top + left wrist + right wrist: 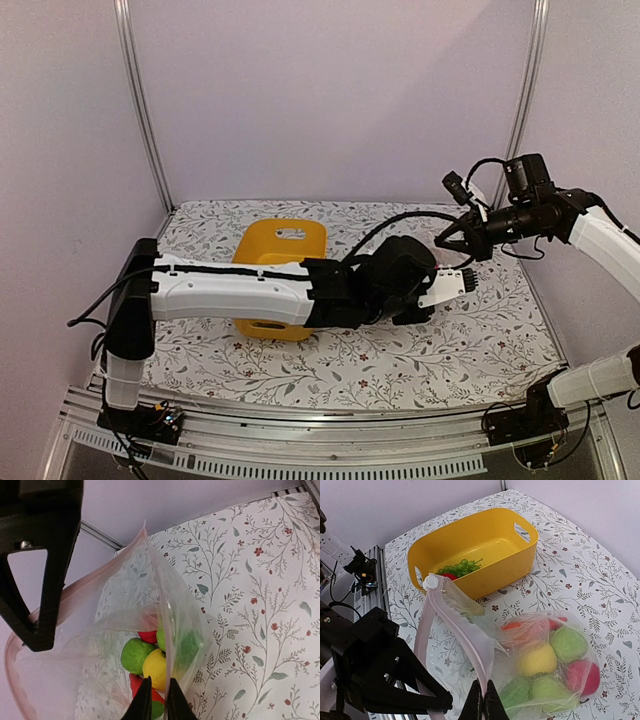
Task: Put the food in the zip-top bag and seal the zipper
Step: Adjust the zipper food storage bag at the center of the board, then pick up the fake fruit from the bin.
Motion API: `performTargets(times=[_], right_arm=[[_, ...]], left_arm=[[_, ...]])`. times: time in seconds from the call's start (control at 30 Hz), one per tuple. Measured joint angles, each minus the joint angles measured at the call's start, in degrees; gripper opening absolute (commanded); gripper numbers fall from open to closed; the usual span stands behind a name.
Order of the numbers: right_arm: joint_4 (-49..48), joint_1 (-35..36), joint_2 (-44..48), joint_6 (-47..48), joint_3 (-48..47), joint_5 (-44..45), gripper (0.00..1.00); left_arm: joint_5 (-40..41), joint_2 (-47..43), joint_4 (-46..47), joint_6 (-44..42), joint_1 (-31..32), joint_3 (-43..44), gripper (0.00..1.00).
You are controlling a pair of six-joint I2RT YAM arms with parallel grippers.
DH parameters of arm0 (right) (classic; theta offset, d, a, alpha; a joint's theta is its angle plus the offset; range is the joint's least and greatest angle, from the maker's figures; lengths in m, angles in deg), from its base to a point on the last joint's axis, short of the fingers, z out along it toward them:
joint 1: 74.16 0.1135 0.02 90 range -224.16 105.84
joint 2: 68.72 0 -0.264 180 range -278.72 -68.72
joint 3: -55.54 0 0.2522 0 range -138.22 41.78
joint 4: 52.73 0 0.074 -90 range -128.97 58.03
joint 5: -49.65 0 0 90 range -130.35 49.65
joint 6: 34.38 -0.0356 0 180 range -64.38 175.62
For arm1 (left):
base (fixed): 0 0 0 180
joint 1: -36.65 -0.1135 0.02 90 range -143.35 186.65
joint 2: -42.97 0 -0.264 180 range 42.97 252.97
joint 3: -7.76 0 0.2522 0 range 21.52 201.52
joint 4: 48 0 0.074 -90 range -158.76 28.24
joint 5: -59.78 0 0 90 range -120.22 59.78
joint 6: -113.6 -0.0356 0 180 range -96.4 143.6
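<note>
The clear zip-top bag [535, 645] lies on the flowered table and holds round green, yellow [537, 660] and red toy food. In the left wrist view the bag [125, 605] hangs open, with green [135, 655] and yellow [156, 667] pieces inside. My right gripper [484, 702] is shut on the pale pink zipper strip [457, 625]. The strip's white slider [431, 582] sits at its far end. My left gripper [159, 700] is just opening at the bag's clear wall by the mouth. In the top view both grippers meet at mid right, the left [440, 290] below the right [447, 240], and the bag is hidden.
A yellow plastic tub [485, 535] stands beyond the bag, holding green grapes [460, 566] and a red piece. It also shows in the top view [280, 245], partly under the left arm. Metal frame posts and walls bound the table.
</note>
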Motion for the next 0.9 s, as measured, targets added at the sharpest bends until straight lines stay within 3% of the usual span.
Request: performTargets(times=[0.07, 0.2, 0.43, 0.7, 0.9], right_arm=[[-0.39, 0.0, 0.2, -0.02, 0.13, -0.37, 0.0], [-0.94, 0.02, 1.18, -0.02, 1.18, -0.7, 0.0], [-1.55, 0.02, 1.9, -0.02, 2.29, -0.81, 0.0], [-1.97, 0.02, 2.36, 0.0, 3.19, -0.76, 0.0], [-2.32, 0.02, 3.02, 0.02, 3.8, -0.7, 0.0]], left_arm=[[-0.57, -1.09, -0.35, 1.27, 0.24, -0.98, 0.3], [-1.4, -4.61, -0.66, 3.74, 0.79, -3.93, 0.39], [-4.22, -18.73, -1.09, 10.78, 1.29, -16.13, 0.46], [-1.07, -31.8, -1.03, 18.53, 0.42, -28.26, 0.56], [0.92, -35.36, -4.26, 25.16, -5.73, -33.46, 0.57]])
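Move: The left hand, still at the bag's near rim, has the red tomato in the yellow bin about 28 cm to its left, 8 cm ahead and some 16 cm below. The grapes lie roughly 5 cm left of that tomato, and the bin's middle is about 9 cm beyond it. The bagged food sits some 17 cm ahead of the left hand, 5 cm right and 17 cm down. From the right hand the tomato is about 30 cm left, 3 cm ahead and 22 cm below. The left hand opens its fingers to a bit over half and lets go of the bag's near rim, drawing back some 4 cm and rising as it swings left out of the bag's mouth towards the tomato end of the yellow bin. It goes about 18 cm left in all, comes forward again and sinks a little late on while the wrist turns some 30 degrees, and the right hand stays nearly still, shut on its part of the rim. ##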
